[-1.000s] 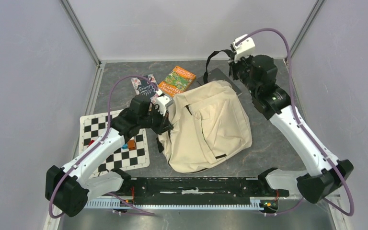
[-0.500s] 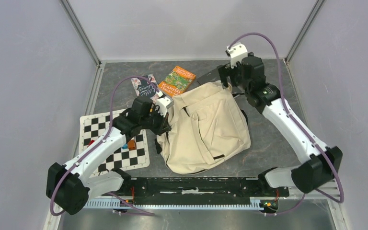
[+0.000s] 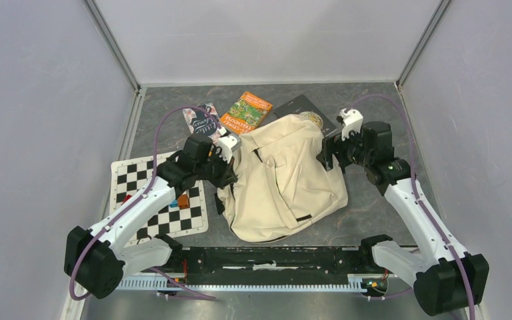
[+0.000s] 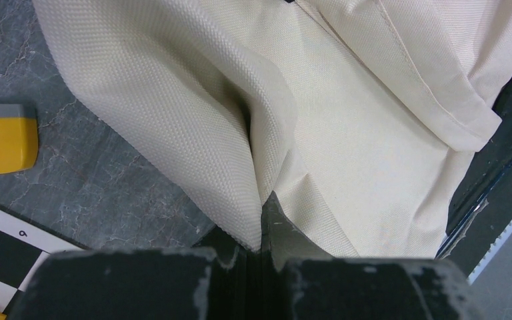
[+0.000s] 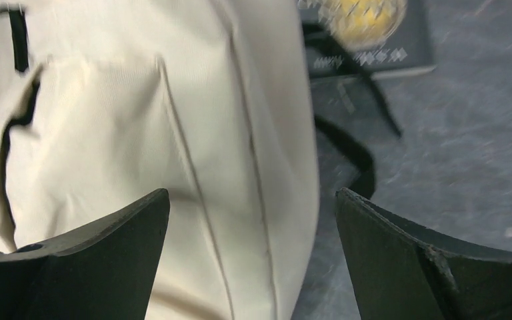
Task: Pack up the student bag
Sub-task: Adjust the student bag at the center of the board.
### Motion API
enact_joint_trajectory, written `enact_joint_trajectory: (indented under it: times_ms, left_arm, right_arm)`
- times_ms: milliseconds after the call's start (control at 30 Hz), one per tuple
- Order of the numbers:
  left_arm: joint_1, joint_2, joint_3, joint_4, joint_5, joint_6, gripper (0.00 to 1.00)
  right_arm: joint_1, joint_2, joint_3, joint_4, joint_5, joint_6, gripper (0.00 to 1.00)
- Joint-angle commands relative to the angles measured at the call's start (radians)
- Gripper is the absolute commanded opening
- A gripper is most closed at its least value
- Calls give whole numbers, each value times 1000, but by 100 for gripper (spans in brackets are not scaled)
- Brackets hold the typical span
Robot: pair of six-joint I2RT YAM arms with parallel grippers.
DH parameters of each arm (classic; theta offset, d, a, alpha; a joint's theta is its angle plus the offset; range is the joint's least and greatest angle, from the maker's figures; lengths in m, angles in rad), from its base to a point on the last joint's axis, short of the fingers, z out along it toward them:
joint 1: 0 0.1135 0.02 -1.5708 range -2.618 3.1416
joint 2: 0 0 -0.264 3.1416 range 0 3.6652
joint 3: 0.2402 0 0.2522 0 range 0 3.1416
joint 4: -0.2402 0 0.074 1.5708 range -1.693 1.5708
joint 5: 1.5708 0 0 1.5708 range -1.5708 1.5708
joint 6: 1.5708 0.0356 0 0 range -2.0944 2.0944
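Observation:
The student bag [image 3: 287, 177], a big cream backpack with black zippers, lies in the middle of the table. My left gripper [image 3: 230, 170] is at its left edge, shut on a fold of its cream fabric [image 4: 240, 167]; the left wrist view shows the fold pinched between the gripper's [image 4: 263, 223] closed jaws. My right gripper [image 3: 325, 155] hangs open at the bag's upper right side. In the right wrist view, the bag's side panel [image 5: 227, 133] sits below the gripper's [image 5: 251, 195] spread jaws, not touched by them. A black strap [image 5: 357, 153] lies loose beside the bag.
Behind the bag lie an orange book [image 3: 247, 112], a floral booklet [image 3: 200, 119] and a black book [image 3: 301, 107] with a gold emblem [image 5: 363, 20]. A checkered mat [image 3: 133, 177] with small coloured pieces lies left. A yellow piece [image 4: 0, 137] lies near the mat.
The right gripper let go of the black strap it held up at the back, opened, and swung down and forward to the bag's right side. The left arm stayed put.

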Motion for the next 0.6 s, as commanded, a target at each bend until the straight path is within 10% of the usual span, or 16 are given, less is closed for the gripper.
enact_joint_trajectory:
  times_ms: [0, 300, 433, 567]
  left_arm:
    - [-8, -6, 25, 21, 8, 54, 2]
    - [-10, 13, 40, 31, 57, 55, 2]
    - [-11, 68, 118, 33, 128, -25, 2]
    - [-10, 105, 183, 38, 23, -150, 59]
  right_arm:
    - [-9, -64, -100, 13, -127, 15, 98]
    - [-9, -38, -210, 73, -27, -3, 73]
    - [-8, -41, -226, 83, -44, 41, 32]
    - [-7, -82, -269, 76, 12, 124, 0]
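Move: The student bag's right side, upright and loose, lies about 4 cm back from the open right hand and 8 cm below it. The black book is some 17 cm ahead and 8 cm to the left; the black strap is about 4 cm ahead and 5 cm right, both well below. From the left hand, which already pinches the bag's left side, that right side is about 30 cm right and 2 cm ahead; the yellow block is 8 cm ahead, 7 cm left. Right hand sinks 8 cm and back, shutting on the bag's right side, as the left fingers begin opening. ##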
